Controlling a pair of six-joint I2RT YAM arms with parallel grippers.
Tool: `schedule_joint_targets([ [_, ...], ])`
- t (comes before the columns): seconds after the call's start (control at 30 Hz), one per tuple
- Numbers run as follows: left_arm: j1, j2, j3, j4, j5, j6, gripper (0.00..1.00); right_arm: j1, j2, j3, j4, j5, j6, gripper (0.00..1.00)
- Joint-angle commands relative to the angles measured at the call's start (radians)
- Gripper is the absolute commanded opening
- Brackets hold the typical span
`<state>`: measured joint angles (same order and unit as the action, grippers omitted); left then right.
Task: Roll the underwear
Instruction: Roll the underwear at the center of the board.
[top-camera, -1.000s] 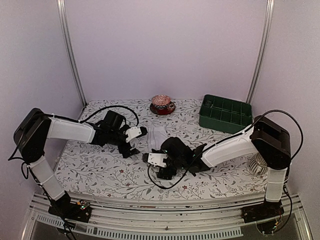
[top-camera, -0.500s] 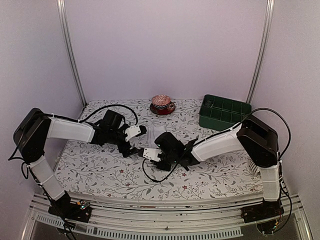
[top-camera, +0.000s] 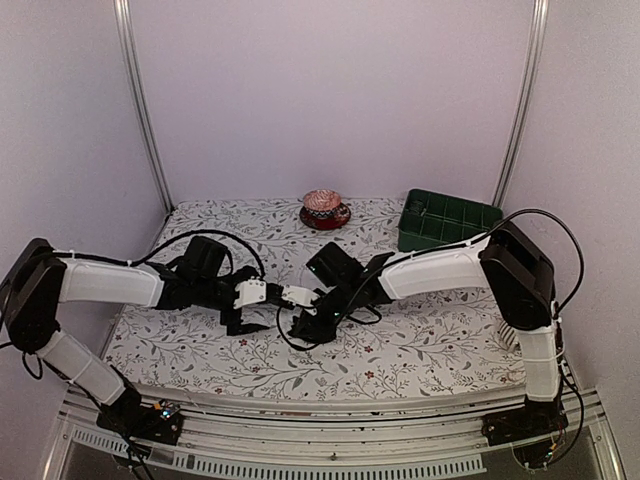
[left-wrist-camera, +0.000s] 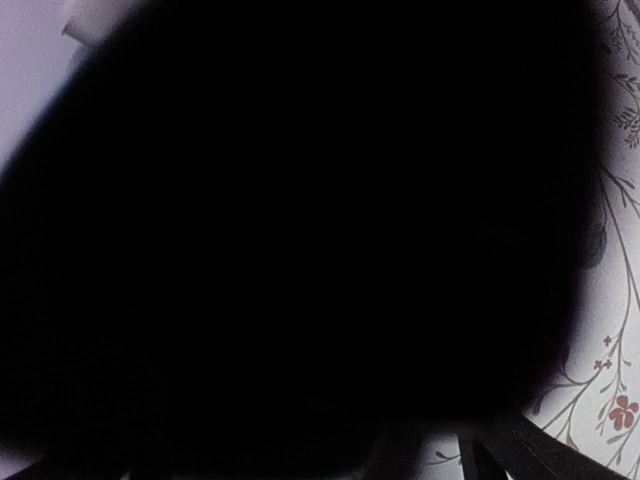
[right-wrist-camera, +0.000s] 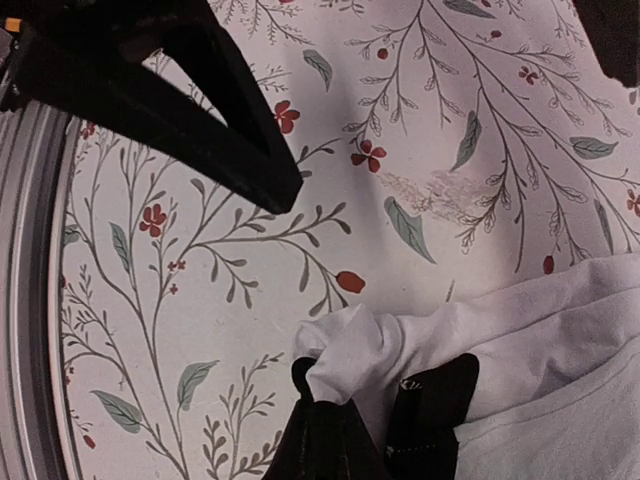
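Note:
In the right wrist view, my right gripper (right-wrist-camera: 368, 392) is shut on a bunched corner of the white underwear (right-wrist-camera: 530, 330). Its black trim (right-wrist-camera: 445, 395) shows beside the pinch, and the cloth lies on the floral table cover. In the top view the right gripper (top-camera: 304, 322) reaches low over the table's middle, and its arm hides most of the white brief. My left gripper (top-camera: 250, 308) sits close to its left. One of its dark fingers (right-wrist-camera: 200, 110) shows in the right wrist view. The left wrist view is almost wholly black. The black striped brief cannot be made out.
A red bowl (top-camera: 324, 210) holding a pinkish thing stands at the back middle. A green compartment crate (top-camera: 450, 226) stands at the back right. A white ribbed object (top-camera: 515, 330) sits behind the right arm's base. The floral table cover (top-camera: 430, 340) spans the table.
My right gripper has swung left and farther over the white brief, which lay flat in the middle and is now gripped and bunched. My left arm has dropped lower and nearer, beside the right gripper.

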<state>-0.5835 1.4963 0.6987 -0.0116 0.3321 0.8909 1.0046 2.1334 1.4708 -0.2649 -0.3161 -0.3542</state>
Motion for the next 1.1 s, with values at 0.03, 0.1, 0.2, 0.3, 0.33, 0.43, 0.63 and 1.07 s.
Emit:
schedule_joint_targets([
  [0.03,-0.059,-0.050,-0.089,0.049,0.031,0.164,0.95,-0.075,0.072,0.080,-0.097,-0.342,0.166,0.04],
  [0.1,-0.079,-0.076,-0.137,0.111,0.017,0.193,0.92,-0.090,0.099,0.108,-0.121,-0.387,0.183,0.04],
  [0.2,-0.114,-0.115,-0.216,0.211,-0.013,0.244,0.89,-0.118,0.138,0.131,-0.129,-0.460,0.221,0.04],
  [0.3,-0.159,-0.140,-0.285,0.305,-0.070,0.278,0.81,-0.154,0.180,0.150,-0.128,-0.533,0.267,0.04],
  [0.33,-0.171,-0.145,-0.302,0.333,-0.077,0.283,0.80,-0.163,0.195,0.158,-0.129,-0.549,0.280,0.04],
  [0.43,-0.196,-0.156,-0.334,0.399,-0.091,0.298,0.75,-0.185,0.255,0.180,-0.129,-0.592,0.316,0.04],
  [0.63,-0.269,-0.086,-0.341,0.520,-0.185,0.325,0.71,-0.218,0.312,0.220,-0.133,-0.643,0.404,0.04],
  [1.07,-0.311,0.233,-0.274,0.743,-0.369,0.444,0.53,-0.235,0.335,0.229,-0.158,-0.642,0.420,0.04],
])
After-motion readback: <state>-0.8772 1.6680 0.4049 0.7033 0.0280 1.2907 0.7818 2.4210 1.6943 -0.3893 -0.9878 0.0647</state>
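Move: The right hand already pinches the underwear's black band; the garment's middle lies about 5 cm ahead of this hand, 2 cm to its right and 3 cm below. The red bowl stands roughly 42 cm ahead and 3 cm right of the right hand, the green box about 40 cm ahead and 38 cm right. From the empty left hand, the underwear's middle is about 10 cm right, level fore-and-aft, 6 cm below. The right rolls the pinched band some 50 degrees forward; the left sweeps back, then right towards underwear, narrowing. ##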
